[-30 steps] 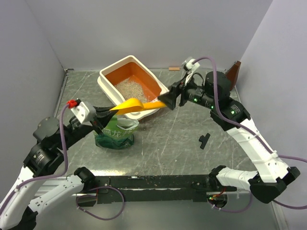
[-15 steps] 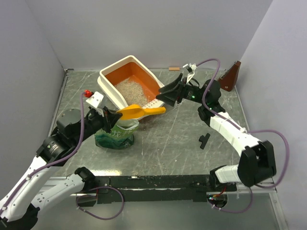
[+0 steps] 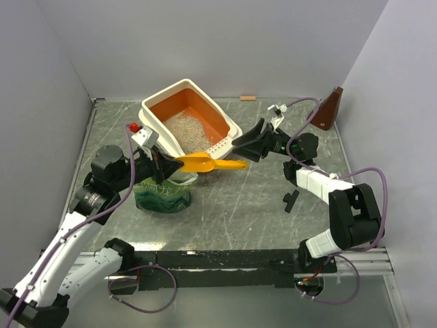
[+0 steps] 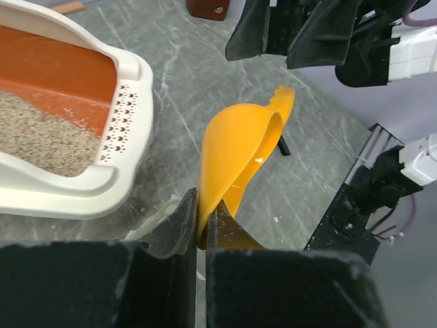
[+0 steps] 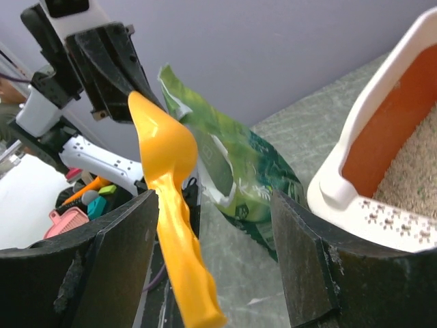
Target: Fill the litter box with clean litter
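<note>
The litter box (image 3: 154, 104) sits at the back of the table, cream-rimmed and orange inside, with a patch of clean litter (image 3: 186, 130) on its floor. My left gripper (image 3: 171, 164) is shut on the bowl rim of a yellow-orange scoop (image 3: 205, 162), held over the open crinkled green bag (image 3: 162, 195). In the left wrist view, the jaws (image 4: 203, 225) pinch the scoop (image 4: 239, 147) beside the litter box (image 4: 130, 89). My right gripper (image 3: 241, 148) is open. The scoop's handle (image 5: 179, 239) lies just outside its fingers (image 5: 116, 260), ungripped.
A small black part (image 3: 291, 199) lies on the table to the right. A brown wedge-shaped object (image 3: 332, 108) stands in the back right corner and a small wooden block (image 3: 247, 98) lies by the back wall. Grey walls close three sides.
My left arm has carried the scoop to the right and slightly nearer. The right arm has dropped low and moved slightly nearer, its jaws narrowing a little near the handle's end.
</note>
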Tool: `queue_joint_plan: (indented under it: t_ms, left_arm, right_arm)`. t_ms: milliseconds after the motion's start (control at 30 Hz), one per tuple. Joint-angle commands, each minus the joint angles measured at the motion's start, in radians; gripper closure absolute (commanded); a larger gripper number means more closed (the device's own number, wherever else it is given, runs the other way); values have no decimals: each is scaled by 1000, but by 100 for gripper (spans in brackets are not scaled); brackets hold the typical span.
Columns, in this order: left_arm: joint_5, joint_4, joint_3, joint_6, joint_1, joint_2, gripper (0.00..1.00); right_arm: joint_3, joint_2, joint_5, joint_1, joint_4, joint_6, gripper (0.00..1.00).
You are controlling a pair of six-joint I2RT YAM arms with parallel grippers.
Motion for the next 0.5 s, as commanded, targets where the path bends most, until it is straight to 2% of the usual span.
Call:
queue_joint_plan:
  t_ms: [0, 233, 467]
  left_arm:
    - [168, 158, -13, -47, 51, 27, 99]
    - [210, 175, -19, -53, 101, 47, 100]
    - [222, 196, -36, -71, 118, 64, 99]
  right_arm:
    - [-52, -6, -14, -23, 175, 0, 27]
    - [-115, 45, -34, -40, 416, 152, 28]
    - [-159, 13, -28, -36, 418, 129, 28]
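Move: The scoop's handle lies about 4 cm back, 2 cm left and 5 cm below the open right hand; from the left hand, which already pinches the scoop's bowl, that handle is about 17 cm to the right and slightly lower. From the right hand the litter bag stands some 30 cm left, 6 cm back and 23 cm down, and the litter box about 23 cm ahead, 20 cm left and 23 cm down. Towards the scoop's free handle end, offered by the left hand, the right gripper sinks about 5 cm, fingers wide open and pointing left. It rolls some 15 degrees about its own pointing line, front side dipping. The left hand keeps its pinch on the bowl and eases about 1 cm forward. ##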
